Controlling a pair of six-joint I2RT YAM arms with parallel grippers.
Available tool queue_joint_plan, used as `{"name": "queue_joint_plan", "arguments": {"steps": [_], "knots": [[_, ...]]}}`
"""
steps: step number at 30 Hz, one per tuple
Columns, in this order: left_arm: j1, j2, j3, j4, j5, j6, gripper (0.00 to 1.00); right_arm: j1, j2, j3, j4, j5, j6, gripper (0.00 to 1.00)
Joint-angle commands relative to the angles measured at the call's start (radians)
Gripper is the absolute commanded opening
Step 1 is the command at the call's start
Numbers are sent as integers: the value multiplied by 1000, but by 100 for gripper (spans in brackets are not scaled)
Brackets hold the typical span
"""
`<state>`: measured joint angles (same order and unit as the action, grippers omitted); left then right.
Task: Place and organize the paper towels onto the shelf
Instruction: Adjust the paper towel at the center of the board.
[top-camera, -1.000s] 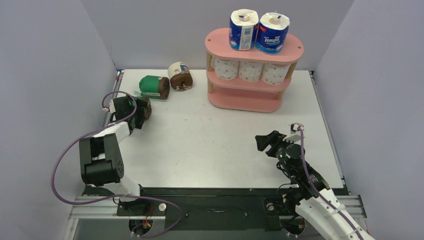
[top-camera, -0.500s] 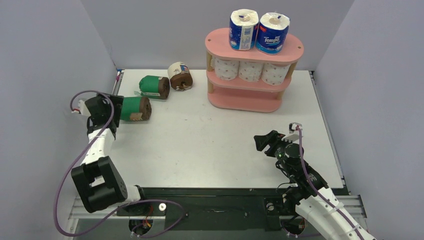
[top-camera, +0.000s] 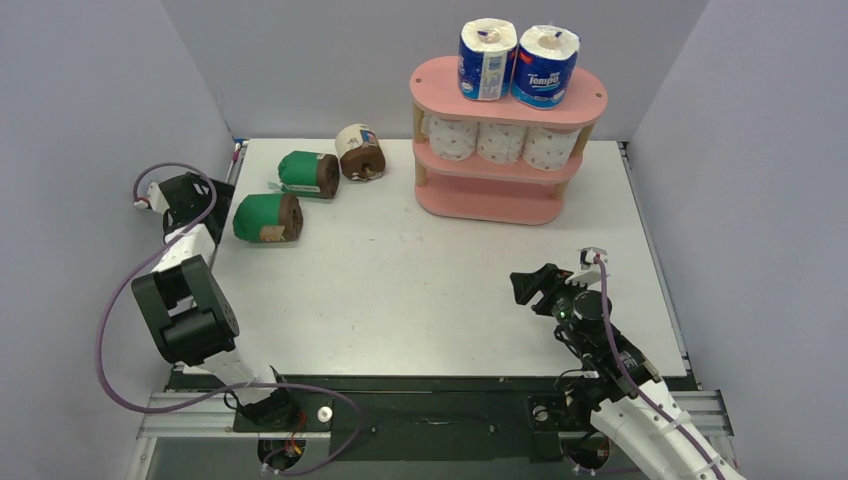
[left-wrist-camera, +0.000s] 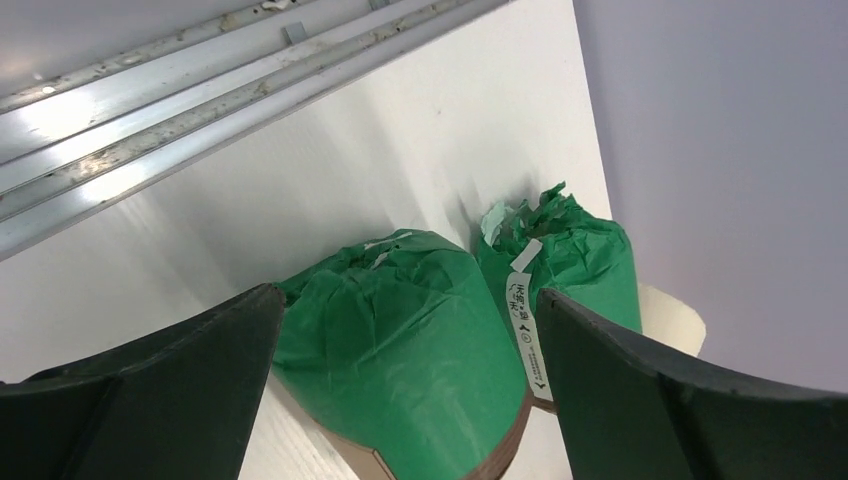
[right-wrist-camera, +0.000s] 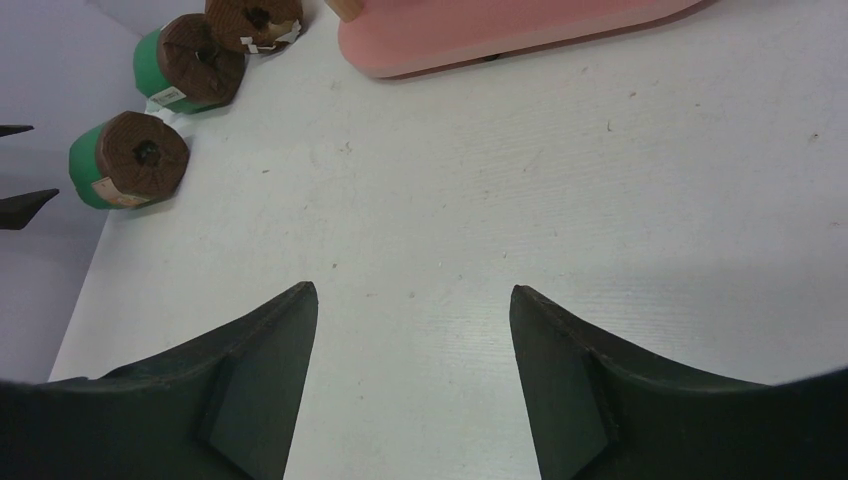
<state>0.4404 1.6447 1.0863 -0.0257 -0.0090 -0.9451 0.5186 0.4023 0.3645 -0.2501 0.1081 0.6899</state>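
A green-wrapped brown roll (top-camera: 262, 217) (left-wrist-camera: 410, 350) lies on its side at the table's left. My left gripper (top-camera: 226, 208) (left-wrist-camera: 410, 292) is open, its fingertips short of the roll, to its left, without gripping it. A second green roll (top-camera: 305, 172) (left-wrist-camera: 585, 255) and a cream-wrapped roll (top-camera: 360, 150) lie behind it. The pink shelf (top-camera: 440, 85) (right-wrist-camera: 500, 35) stands at the back right. Two blue-white rolls (top-camera: 487, 58) stand on its top board and three dotted white rolls (top-camera: 500, 140) fill the middle tier. My right gripper (top-camera: 522, 283) (right-wrist-camera: 412, 288) hovers open over bare table, holding nothing.
The shelf's bottom tier (top-camera: 490, 203) shows only pink board. Grey walls close in the table on the left, back and right. A metal rail (left-wrist-camera: 150, 120) runs along the table's left edge, close to my left gripper.
My left arm has drawn back to the left, off the green roll, which now lies uncovered on the table. The right arm has not moved.
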Motion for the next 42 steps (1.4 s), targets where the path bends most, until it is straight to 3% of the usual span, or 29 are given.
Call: {"name": "queue_joint_plan", "arguments": {"steps": [1,14,30,42], "knots": [[-8,86,99,44,91,84,97,5,-8,35,6,35,-40,66],[-69,188,75,95,216,66,97,5,10,38,20,36,-45,66],[-190,28,-127,202,245,13,97,6,15,18,39,16,-34,66],[-105,-71,-209,204,176,4,97,5,18,14,44,5,-9,66]]}}
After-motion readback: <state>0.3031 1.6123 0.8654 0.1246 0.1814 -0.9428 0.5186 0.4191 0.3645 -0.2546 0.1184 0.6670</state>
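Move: The nearer green paper towel roll lies about 12 cm to the left hand's right, roughly level with it in reach and some 8 cm lower. Beyond that roll, the farther green roll stands some 10 cm farther out and 9 cm more to the right, with the cream roll 16 cm farther out and 20 cm to the right of the nearer one. From the right hand, the nearer green roll lies about 54 cm left, 20 cm ahead and 10 cm below. The open left hand dips about 5 cm, sweeps some 13 cm right, pushing the nearer green roll, then backs off left. ##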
